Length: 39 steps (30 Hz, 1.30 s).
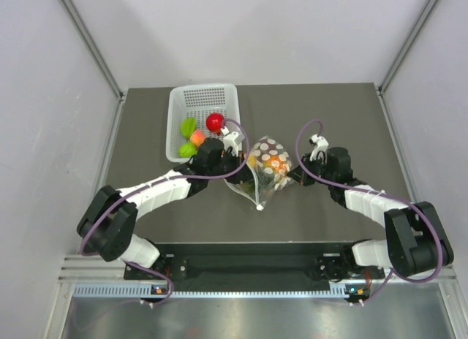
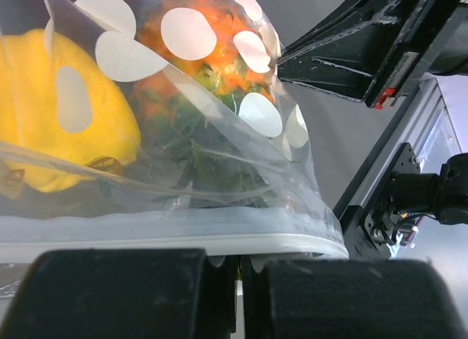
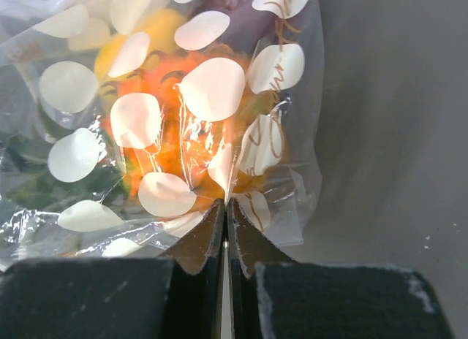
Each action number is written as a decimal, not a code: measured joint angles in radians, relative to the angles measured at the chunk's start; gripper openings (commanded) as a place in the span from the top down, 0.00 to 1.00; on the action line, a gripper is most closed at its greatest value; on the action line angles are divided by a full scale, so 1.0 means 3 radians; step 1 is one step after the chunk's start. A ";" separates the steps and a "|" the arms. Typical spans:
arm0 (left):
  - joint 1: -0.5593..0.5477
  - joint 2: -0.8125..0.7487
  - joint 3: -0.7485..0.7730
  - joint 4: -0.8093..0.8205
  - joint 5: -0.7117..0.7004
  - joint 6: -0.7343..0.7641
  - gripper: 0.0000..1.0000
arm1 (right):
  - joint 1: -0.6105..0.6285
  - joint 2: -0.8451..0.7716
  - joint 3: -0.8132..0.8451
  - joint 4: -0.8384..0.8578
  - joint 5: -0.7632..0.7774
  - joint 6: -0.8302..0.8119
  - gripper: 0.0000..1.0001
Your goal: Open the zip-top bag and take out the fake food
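The clear zip-top bag with cream-white dots sits mid-table between both grippers. My left gripper is shut inside the bag's open mouth at its left side. The right gripper is shut on a pinched fold of the bag's plastic at its right side. Inside the bag the fake food shows: a yellow pepper and an orange fruit with green leaves. In the left wrist view, the right gripper's black fingers touch the bag's far side.
A white perforated basket stands at the back left, just behind my left gripper. It holds a red apple, a green piece and a peach piece. Grey walls close the table on three sides.
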 measured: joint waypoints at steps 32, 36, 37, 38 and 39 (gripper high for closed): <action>0.0245 -0.0610 -0.0177 -0.0744 0.0682 0.0543 1.00 | -0.0111 -0.0136 0.0192 -0.0595 0.0823 0.0011 1.00; 0.0245 -0.0680 -0.0193 -0.0696 0.0810 0.0585 1.00 | -0.0117 -0.0058 0.0242 -0.0600 0.0842 0.0048 1.00; 0.0245 -0.0680 -0.0193 -0.0675 0.0849 0.0587 1.00 | -0.0120 -0.0043 0.0251 -0.0613 0.0846 0.0057 1.00; 0.0245 -0.0679 -0.0193 -0.0649 0.0885 0.0587 1.00 | -0.0121 -0.0036 0.0256 -0.0612 0.0849 0.0070 1.00; 0.0245 -0.0679 -0.0193 -0.0615 0.0926 0.0589 1.00 | -0.0122 -0.0024 0.0257 -0.0614 0.0856 0.0074 1.00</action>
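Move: The left fingers, already shut at the bag's mouth, seem to have the pineapple's leaves; its orange body lies inside the bag about 5 cm ahead, 7 cm to the right and 5 cm lower. The yellow pepper is some 6 cm straight ahead and 4 cm lower, and the white basket roughly 18 cm ahead and 15 cm left. From the right hand, already shut on the bag's closed end, the pineapple is about 3 cm ahead and 5 cm left. Pinching the pineapple's leaf tips, the left hand draws left and slightly up, then swings back about 5 cm, drawing the fruit out through the zip mouth while turning some 15 degrees clockwise. Against it, the right hand keeps its pinch on the bag's far corner and pulls about 5 cm to the right, later edging forward, also turning clockwise. ##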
